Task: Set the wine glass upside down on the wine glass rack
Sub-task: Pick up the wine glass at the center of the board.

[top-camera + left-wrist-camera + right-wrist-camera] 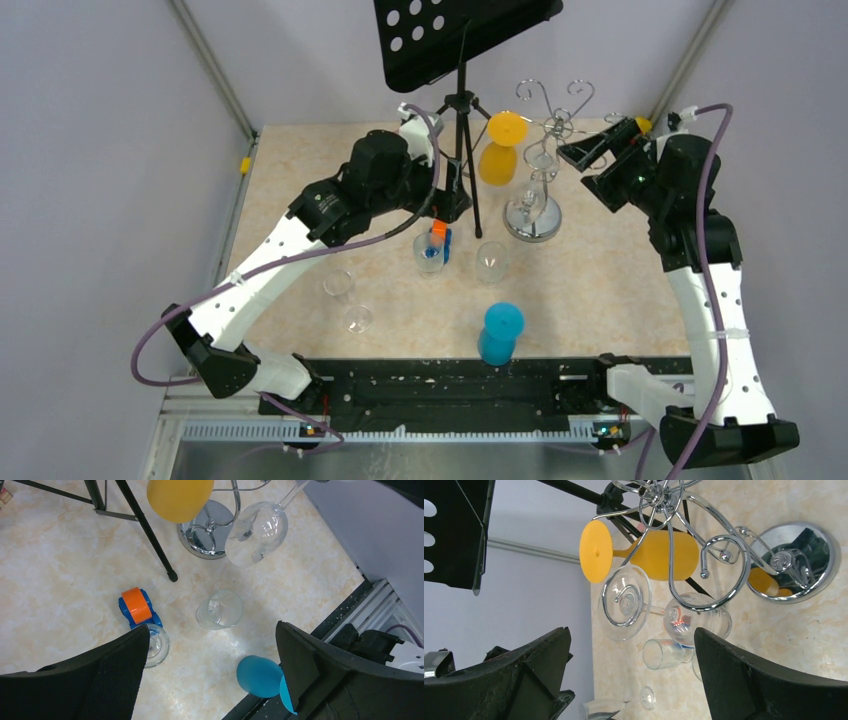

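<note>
The clear wine glass hangs upside down from a curled arm of the chrome wine glass rack. In the right wrist view its foot sits in a wire hook and its bowl points at the table. My right gripper is open just in front of the foot, with nothing between its fingers. It shows at the rack's right side as the right gripper. The left gripper is open high over the table and holds nothing. An orange wine glass hangs beside the clear one.
A black tripod music stand stands left of the rack. On the table are a blue and orange toy car, two clear tumblers, a clear glass standing upright and a blue goblet.
</note>
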You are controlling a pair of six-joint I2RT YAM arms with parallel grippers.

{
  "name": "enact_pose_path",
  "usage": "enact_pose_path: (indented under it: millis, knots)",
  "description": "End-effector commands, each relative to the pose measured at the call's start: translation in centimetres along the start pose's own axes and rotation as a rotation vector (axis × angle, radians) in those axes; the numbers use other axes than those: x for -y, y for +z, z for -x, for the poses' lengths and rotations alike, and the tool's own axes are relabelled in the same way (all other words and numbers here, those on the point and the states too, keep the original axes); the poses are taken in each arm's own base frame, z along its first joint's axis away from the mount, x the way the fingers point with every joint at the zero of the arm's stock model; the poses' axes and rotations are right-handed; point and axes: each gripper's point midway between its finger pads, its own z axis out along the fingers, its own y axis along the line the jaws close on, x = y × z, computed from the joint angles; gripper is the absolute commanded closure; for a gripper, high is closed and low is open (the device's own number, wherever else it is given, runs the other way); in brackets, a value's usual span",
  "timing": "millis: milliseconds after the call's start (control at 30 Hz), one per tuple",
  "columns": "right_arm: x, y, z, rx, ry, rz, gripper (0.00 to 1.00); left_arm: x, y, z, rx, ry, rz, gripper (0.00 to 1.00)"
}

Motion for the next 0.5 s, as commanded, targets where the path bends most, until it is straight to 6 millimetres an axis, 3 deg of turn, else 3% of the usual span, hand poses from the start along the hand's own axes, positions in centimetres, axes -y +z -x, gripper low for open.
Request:
enact_pose_path:
  millis: [0, 100, 267, 467]
  knots:
    - [0.3, -1.9, 0.8, 0.065, -0.065, -0.017, 0.04, -0.8, -0.2, -0.1, 0.008, 0.071, 0.012, 0.01]
    - [0.7, -2.6, 0.8, 0.08, -0.103, -0.035, 0.04, -1.9, -0.3, -0.8, -0.019, 0.113, 0.055, 0.01]
    - [2.0, -3.3, 0.4, 0.081, -0.156, -0.078, 0.04, -5.4, -0.8, -2.2, -0.036, 0.096, 0.226, 0.01]
    - [4.8, -3.9, -1.1, 0.056, -0.204, -0.142, 0.01, -7.9, -2.8, -3.2, -0.034, 0.032, 0.366, 0.01]
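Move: The wine glass at the centre of the board, beside the toy, stands some 7 cm to the left of the left hand, about 2 cm ahead and 27 cm below. The orange-and-blue toy is about 5 cm beyond it and 3 cm to its right; another clear glass stands some 14 cm to its right. From the right hand the wine glass is about 26 cm left, 2 cm ahead and 30 cm below, and the rack's base some 15 cm ahead and 3 cm left, 35 cm down. Bring the open left gripper down about 6 cm and left about 5 cm, slowly at first and then faster, towards the wine glass by the toy, tipping the fingers farther down and swinging them a little counter-clockwise, some 15 degrees in all. Meanwhile draw the empty, open right hand back and to the right about 4 cm, away from the rack. ##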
